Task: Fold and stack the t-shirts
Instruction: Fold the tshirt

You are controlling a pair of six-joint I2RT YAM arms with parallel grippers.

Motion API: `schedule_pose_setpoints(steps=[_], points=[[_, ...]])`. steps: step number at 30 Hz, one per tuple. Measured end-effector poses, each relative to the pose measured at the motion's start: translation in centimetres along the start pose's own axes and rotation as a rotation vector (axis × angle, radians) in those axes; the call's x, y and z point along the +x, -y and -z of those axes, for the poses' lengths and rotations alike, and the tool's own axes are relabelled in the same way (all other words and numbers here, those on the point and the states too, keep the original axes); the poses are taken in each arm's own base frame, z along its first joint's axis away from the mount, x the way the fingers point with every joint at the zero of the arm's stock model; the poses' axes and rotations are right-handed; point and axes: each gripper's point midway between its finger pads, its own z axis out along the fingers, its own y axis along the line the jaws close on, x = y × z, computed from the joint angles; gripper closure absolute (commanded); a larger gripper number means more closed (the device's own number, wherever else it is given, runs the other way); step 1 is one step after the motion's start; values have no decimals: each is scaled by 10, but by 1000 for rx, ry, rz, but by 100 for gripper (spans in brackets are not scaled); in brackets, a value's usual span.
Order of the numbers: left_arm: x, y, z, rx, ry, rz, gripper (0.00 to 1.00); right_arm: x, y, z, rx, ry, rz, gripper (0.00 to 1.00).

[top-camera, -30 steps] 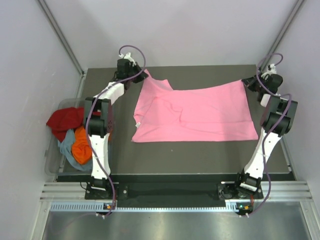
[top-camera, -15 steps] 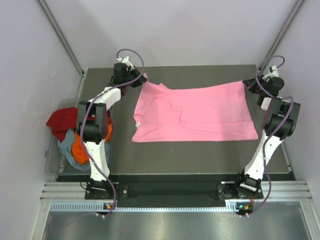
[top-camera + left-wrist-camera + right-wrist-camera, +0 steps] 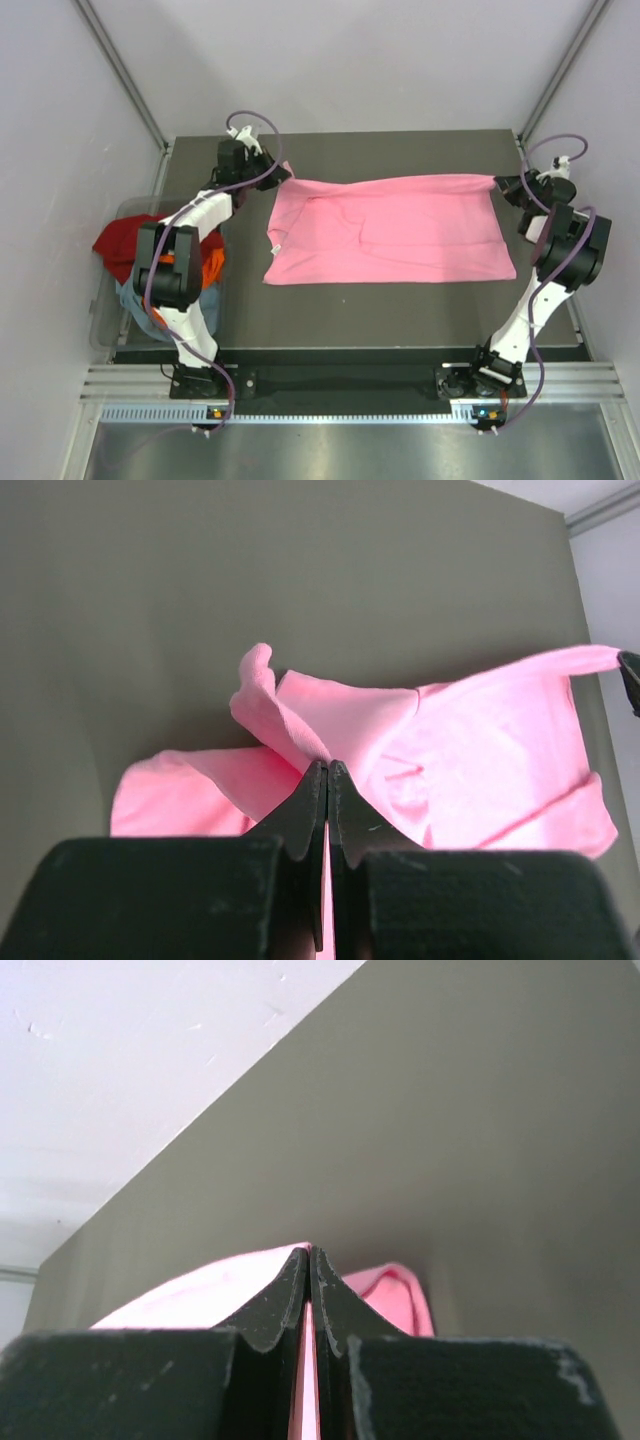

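A bright pink t-shirt (image 3: 390,228) lies spread across the dark table (image 3: 400,310), its far edge lifted and pulled taut between my two grippers. My left gripper (image 3: 283,171) is shut on the shirt's far left corner; in the left wrist view the pink cloth (image 3: 450,750) bunches at the pinched fingertips (image 3: 327,767). My right gripper (image 3: 497,181) is shut on the far right corner, with pink cloth (image 3: 395,1290) showing round its closed tips (image 3: 308,1252). A dark red t-shirt (image 3: 125,240), an orange one (image 3: 160,297) and a grey-blue one (image 3: 132,295) lie heaped at the left.
The heap sits in a clear plastic bin (image 3: 105,325) off the table's left edge. Pale walls close in behind and on both sides. A metal rail (image 3: 330,385) runs along the near edge by the arm bases.
Both grippers have come nearer, the right also slightly further right. The pink shirt's far edge went from slack and folded to stretched straight.
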Motion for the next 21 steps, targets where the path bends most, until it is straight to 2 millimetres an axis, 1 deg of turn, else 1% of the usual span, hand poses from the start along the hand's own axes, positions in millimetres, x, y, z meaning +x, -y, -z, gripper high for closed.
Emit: schedule_pose_setpoints(steps=[1, 4, 9, 14, 17, 21], points=[[2, 2, 4, 3, -3, 2, 100, 5, 1, 3, 6, -5, -12, 100], [8, 7, 17, 17, -14, 12, 100, 4, -4, 11, 11, 0, -11, 100], [14, 12, 30, 25, -26, 24, 100, -7, -10, 27, 36, 33, -8, 100], [37, 10, 43, 23, -74, 53, 100, -15, -1, 50, 98, 71, -42, 100], [49, 5, 51, -1, -101, 64, 100, -11, 7, 57, 124, 66, -76, 100], [56, 4, 62, -20, -112, 54, 100, 5, 18, 66, 156, 46, -122, 100]])
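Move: The pink t-shirt's far edge already hangs from both shut grippers. Its near-left corner, where the left edge is headed, lies about 26 cm back, 6 cm left and 14 cm below the left hand; the collar label is some 17 cm back and 4 cm left, the bin's middle roughly 24 cm back and 33 cm left. From the right hand, the near-right corner is about 24 cm back, 7 cm right and 9 cm lower. The t-shirt's raised far edge, still pinched at both ends, is drawn back over the lying part towards its near edge. The left hand goes about 8 cm back, dipping a little late and tipping slightly downward; the right comes some 6.5 cm back, arching up 2 cm and sinking again, edging right as its wrist turns roughly 10 degrees clockwise. ##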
